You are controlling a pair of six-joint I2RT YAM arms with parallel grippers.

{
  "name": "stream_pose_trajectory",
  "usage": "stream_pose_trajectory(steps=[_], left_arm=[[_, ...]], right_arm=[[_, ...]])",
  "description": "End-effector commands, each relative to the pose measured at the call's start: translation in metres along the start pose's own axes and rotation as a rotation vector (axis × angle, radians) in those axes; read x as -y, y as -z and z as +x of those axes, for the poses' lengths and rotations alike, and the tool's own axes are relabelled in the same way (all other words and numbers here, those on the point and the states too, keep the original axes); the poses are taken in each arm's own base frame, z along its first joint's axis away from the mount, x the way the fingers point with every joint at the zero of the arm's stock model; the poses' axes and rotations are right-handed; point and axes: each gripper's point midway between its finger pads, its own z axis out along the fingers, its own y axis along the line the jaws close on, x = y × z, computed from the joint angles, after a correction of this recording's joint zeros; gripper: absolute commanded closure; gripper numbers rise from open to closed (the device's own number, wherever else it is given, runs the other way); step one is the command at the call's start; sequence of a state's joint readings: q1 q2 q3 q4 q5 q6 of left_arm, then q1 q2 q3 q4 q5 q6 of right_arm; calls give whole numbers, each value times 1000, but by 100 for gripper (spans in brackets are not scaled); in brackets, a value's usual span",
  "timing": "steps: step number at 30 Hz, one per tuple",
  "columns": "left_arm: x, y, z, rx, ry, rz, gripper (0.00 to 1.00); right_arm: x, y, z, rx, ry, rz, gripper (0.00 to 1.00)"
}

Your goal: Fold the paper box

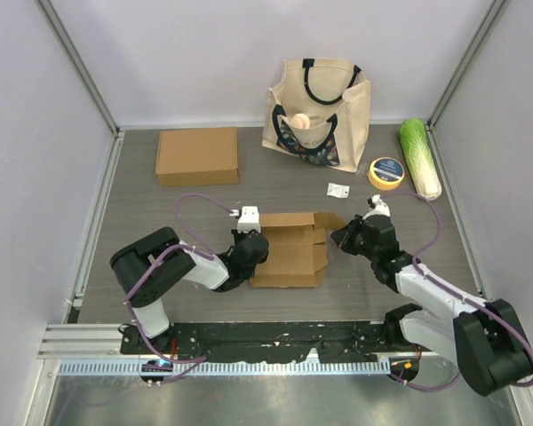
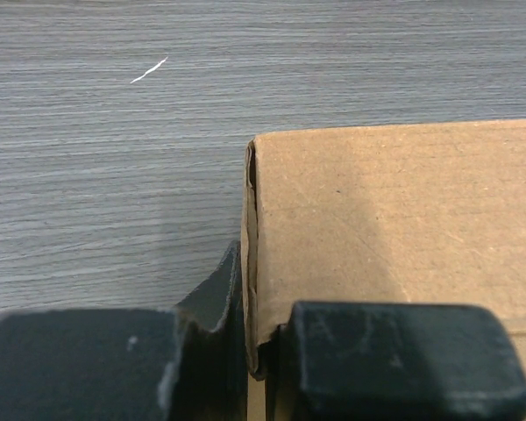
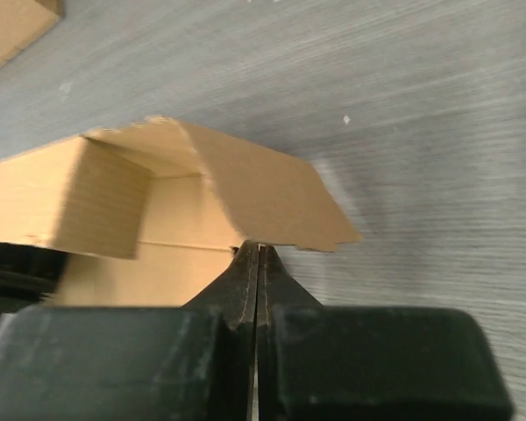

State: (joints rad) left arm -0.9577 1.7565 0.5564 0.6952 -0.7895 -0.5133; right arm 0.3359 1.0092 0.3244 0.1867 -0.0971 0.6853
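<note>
The brown paper box (image 1: 289, 253) lies partly folded in the middle of the table, its top open. My left gripper (image 1: 253, 244) is shut on the box's left wall. In the left wrist view that doubled wall edge (image 2: 252, 263) runs down between the two fingers (image 2: 394, 360). My right gripper (image 1: 344, 236) is at the box's right side, shut empty at the lower edge of the raised side flap (image 3: 263, 193). Its fingertips (image 3: 245, 263) meet right at that edge and pinch nothing.
A closed flat cardboard box (image 1: 197, 155) lies at the back left. A canvas tote bag (image 1: 318, 111) stands at the back, with a yellow tape roll (image 1: 385, 172), a napa cabbage (image 1: 421, 158) and a small white packet (image 1: 338, 189) to its right.
</note>
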Motion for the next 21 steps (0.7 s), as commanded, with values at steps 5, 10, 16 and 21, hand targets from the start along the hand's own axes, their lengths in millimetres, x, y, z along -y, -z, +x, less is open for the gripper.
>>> stream_pose_trajectory(steps=[5,10,16,21], left_arm=[[-12,2,21,-71,-71,-28,100],[-11,2,22,-74,-71,-21,100],[-9,1,24,-79,-72,-17,100],[-10,1,24,-79,-75,-20,100]], right_arm=[[17,-22,-10,79,221,223,99],[13,-37,0,57,247,231,99],[-18,-48,8,45,264,131,99],[-40,-43,7,65,254,70,99]])
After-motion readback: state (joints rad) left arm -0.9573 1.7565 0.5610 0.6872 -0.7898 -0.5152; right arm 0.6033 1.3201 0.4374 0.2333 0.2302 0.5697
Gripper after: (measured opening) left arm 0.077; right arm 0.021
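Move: Just to the left of the closed right fingertips, about 3 cm over, 1 cm ahead and some 5 cm lower, lies the open box's right end wall near its far corner. The sticking-out flap on that corner is about 4 cm ahead of the tips, straight ahead and 2 cm below; the white packet lies on the table about 12 cm ahead, 1 cm right and 9 cm down. From the left hand that wall is about 18 cm right, 2 cm back and 1 cm lower. Dropping first, the right hand sinks about 4 cm beside the box with its fingers kept shut, rolling some 20 degrees so its left side dips. It then slides about 3 cm left, in below the sticking-out flap, bringing the tips close up to the right end wall. The left hand stays still and keeps its pinch on the box's far left corner. ##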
